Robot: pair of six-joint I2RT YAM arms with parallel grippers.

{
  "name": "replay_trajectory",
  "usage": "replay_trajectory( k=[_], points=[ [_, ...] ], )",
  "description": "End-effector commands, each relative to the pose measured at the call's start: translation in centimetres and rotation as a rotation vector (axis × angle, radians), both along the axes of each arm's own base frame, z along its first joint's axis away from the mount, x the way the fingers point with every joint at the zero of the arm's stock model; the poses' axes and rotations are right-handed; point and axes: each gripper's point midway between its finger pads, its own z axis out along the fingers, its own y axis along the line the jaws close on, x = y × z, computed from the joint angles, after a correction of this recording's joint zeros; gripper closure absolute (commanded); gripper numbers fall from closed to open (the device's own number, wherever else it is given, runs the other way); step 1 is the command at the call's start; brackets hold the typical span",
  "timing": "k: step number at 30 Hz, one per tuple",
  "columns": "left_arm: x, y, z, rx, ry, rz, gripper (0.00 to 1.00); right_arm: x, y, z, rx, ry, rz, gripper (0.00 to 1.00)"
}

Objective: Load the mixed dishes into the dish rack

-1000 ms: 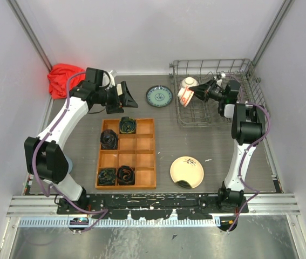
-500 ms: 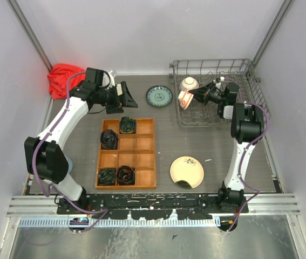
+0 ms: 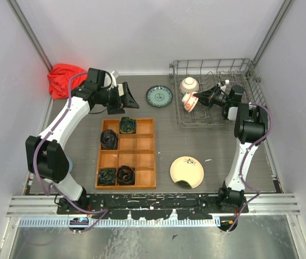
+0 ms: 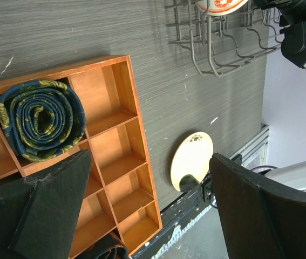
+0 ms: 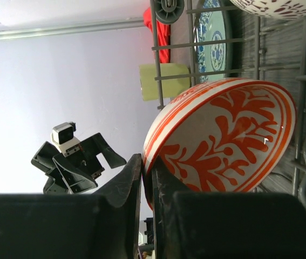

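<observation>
My right gripper is shut on the rim of a white-and-red patterned bowl, which it holds tilted on edge over the left part of the grey wire dish rack. In the right wrist view the fingers pinch the bowl's rim among the tines. A second patterned bowl sits in the rack behind it. Left of the rack, a teal plate lies on the table. The cream plate lies near the front. My left gripper hangs open and empty above the wooden tray.
An orange-brown wooden compartment tray holding rolled dark cloths fills the table's middle. A red cloth lies at the back left corner. A pale yellow mug shows beyond the rack wires in the right wrist view.
The right gripper has carried the bowl a little to the right and lower into the rack, tipping it more on edge. The left arm has barely moved.
</observation>
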Motion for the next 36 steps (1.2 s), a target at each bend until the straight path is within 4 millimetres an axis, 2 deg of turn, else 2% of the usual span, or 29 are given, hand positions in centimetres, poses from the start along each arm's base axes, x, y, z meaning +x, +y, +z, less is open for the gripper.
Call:
replay_trajectory(
  k=[1, 3, 7, 18, 24, 31, 36],
  points=[
    [0.3, -0.5, 0.6, 0.000, -0.010, -0.012, 0.02, -0.8, -0.9, -0.1, -0.072, -0.038, 0.007, 0.89],
    [0.3, -0.7, 0.6, 0.000, -0.009, -0.018, 0.02, -1.1, -1.1, -1.0, -0.110, -0.020, 0.012, 0.89],
    [0.2, -1.0, 0.6, 0.003, -0.010, -0.029, 0.02, -1.6, -1.8, -2.4, -0.187, 0.008, 0.018, 0.75],
    [0.1, -1.7, 0.2, 0.002, -0.003, -0.049, 0.02, -2.5, -4.6, -3.8, -0.295, 0.082, -0.033, 0.60],
    [-0.1, -2.1, 0.0, 0.001, -0.001, -0.058, 0.02, -2.8, -5.0, -5.0, -0.354, 0.128, -0.034, 0.56],
    [-0.4, -2.1, -0.3, 0.004, 0.003, -0.057, 0.02, -2.8, -4.1, -5.9, -0.435, 0.156, 0.005, 0.55],
    [-0.6, -1.9, -0.5, 0.011, 0.005, -0.054, 0.02, -2.5, -3.8, -5.8, -0.463, 0.158, 0.012, 0.46]
  ],
)
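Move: The right hand holds the red-patterned bowl by its rim, tilted, over the dish rack; the spot where it will sit is about 6 cm below this hand, 2 cm back and neither left nor right. The white bowl, already upside down in the rack, is some 6 cm ahead, 3 cm left and 6 cm below; the green-rimmed plate lies 16 cm left, 2 cm ahead and 9 cm below. From the left hand that spot is roughly 30 cm right, 4 cm ahead and 17 cm below. The right hand, at first barely shifting, opens its fingers from their pinch on the red-patterned bowl's rim to about half open and lets go, then sinks about 6 cm while drawing right by much the same and a little back. As it goes the fingers, pointing left and forward, tip some 25 degrees downward, and at the end the hand eases about 1 cm back to the left, the open fingertips staying close beside the rim. ##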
